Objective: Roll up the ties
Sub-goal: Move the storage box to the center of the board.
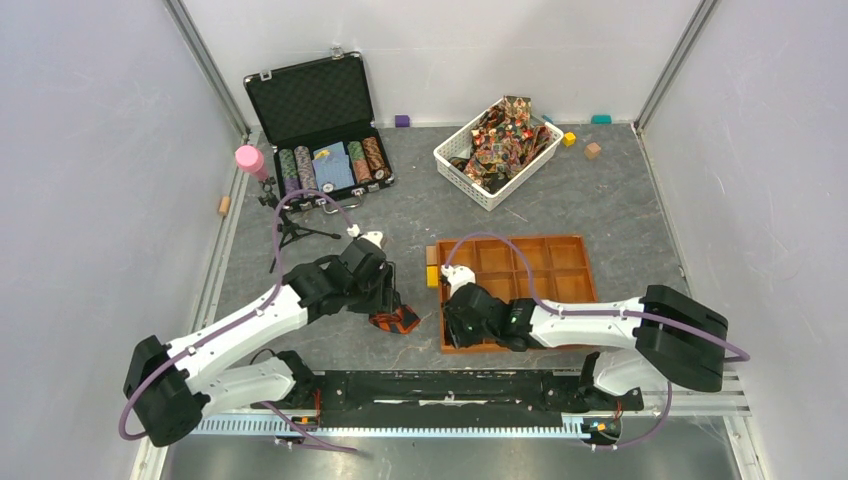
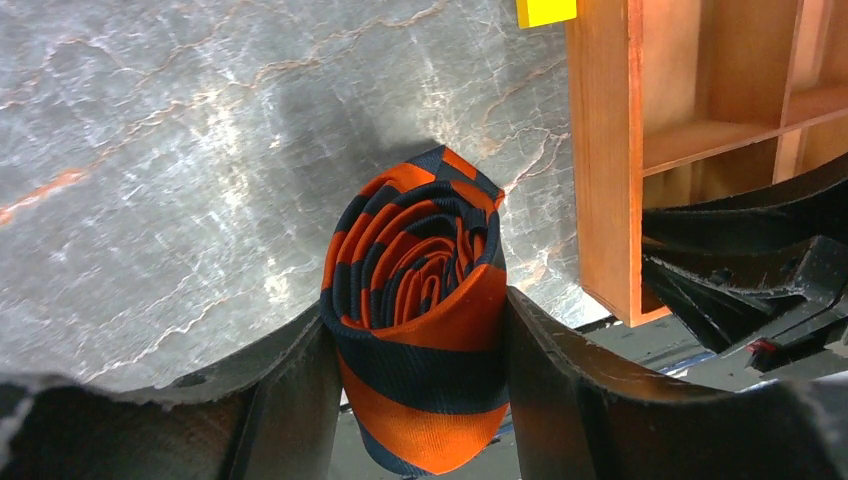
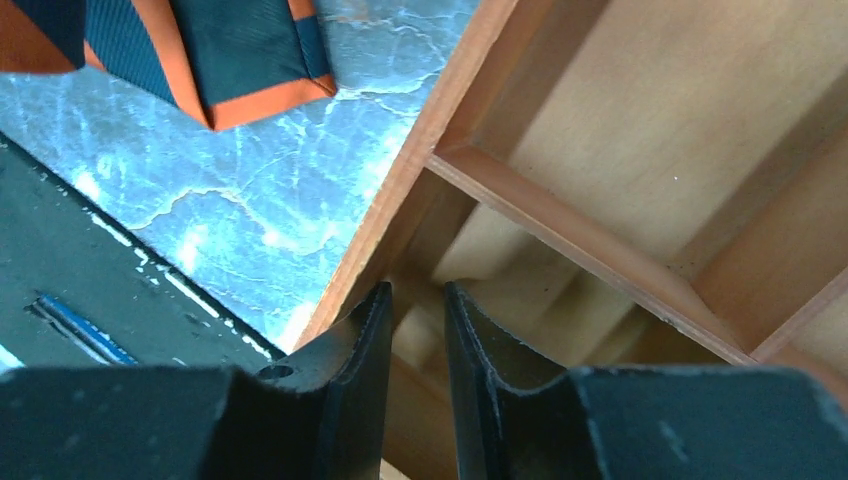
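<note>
An orange-and-dark striped tie [image 2: 415, 260], rolled into a tight coil, sits between the fingers of my left gripper [image 2: 415, 308], which is shut on it just above the table. From above, this tie [image 1: 399, 321] and left gripper [image 1: 392, 312] are just left of the wooden tray [image 1: 560, 240]. Several patterned ties [image 1: 505, 135] are heaped in a white basket [image 1: 465, 170] at the back. My right gripper [image 3: 415, 292] hangs over the tray's near-left corner [image 3: 440, 90], jaws a narrow gap apart, with only tray wood showing between them. A tail of the striped tie [image 3: 220, 50] shows beyond that corner.
An open black case [image 1: 320, 130] of poker chips stands at the back left, with a pink cup [image 1: 250, 160] and a small tripod [image 1: 290, 225] beside it. A yellow block [image 1: 433, 277] lies against the tray's left wall. Small coloured blocks [image 1: 593, 150] dot the back edge.
</note>
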Motion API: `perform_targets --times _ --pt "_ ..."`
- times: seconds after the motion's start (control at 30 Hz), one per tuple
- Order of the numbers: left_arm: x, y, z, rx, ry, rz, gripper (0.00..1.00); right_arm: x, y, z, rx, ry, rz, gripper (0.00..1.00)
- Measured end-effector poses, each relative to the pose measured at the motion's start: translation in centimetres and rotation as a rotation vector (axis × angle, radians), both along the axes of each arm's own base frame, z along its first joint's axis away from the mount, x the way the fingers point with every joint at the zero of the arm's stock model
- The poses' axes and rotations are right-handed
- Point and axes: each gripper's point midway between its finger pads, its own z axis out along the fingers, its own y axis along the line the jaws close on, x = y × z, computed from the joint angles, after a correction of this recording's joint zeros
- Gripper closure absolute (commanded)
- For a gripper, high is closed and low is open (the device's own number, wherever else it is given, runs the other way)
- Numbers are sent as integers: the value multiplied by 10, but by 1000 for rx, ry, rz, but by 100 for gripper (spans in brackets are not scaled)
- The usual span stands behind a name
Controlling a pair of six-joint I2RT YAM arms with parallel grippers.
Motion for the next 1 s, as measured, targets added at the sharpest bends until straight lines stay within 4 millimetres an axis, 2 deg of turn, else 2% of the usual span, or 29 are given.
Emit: perform_targets --times 0.13,0.23,0.33,0.47,0.57,0.67,0.7,0.77,0.9,1.0 --pt "0 11 9 28 -22 23 39 -6 11 8 13 1 43 66" --pt "1 16 16 45 -33 35 38 -6 24 21 37 -19 86 65" --pt "1 19 21 58 -37 43 39 1 37 42 64 -68 100 65" --pt "5 20 31 80 -40 50 39 24 28 86 58 -187 24 65" --pt "11 16 43 90 -50 35 39 47 4 131 85 -281 -84 65" --pt "19 7 53 91 -55 12 39 69 -33 168 111 -353 -205 64" --pt "22 2 58 92 -54 2 39 77 -52 183 117 -377 -258 64" --pt "27 -7 66 91 -56 -18 39 86 -78 202 118 -411 -330 63" --pt "37 -35 91 71 -80 -79 39 88 -113 229 105 -454 -407 63" --pt "44 -71 117 37 -114 -148 39 81 -130 251 116 -479 -434 63"
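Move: Inside the storage box's front-left compartment, the right fingertips have the box's middle roughly 12 cm to their right, 7 cm ahead and about level. Against its left wall sit the yellow block, 10 cm ahead and 4 cm left of them, and the orange block, 14 cm ahead and 4 cm left. The tie lies some 11 cm left, 2 cm ahead and 6 cm up. From the left hand, the box's middle is about 26 cm right, 3 cm ahead and 7 cm below. Pushing the box's front-left corner left by some 3.5 cm from inside, the right fingers rise out and leave it, swinging back right and forward to end about 25 cm higher, tilted up and turned clockwise. The left hand keeps its pinch on the rolled tie, edges up and left, then climbs rightward and forward towards above the box's left side. ##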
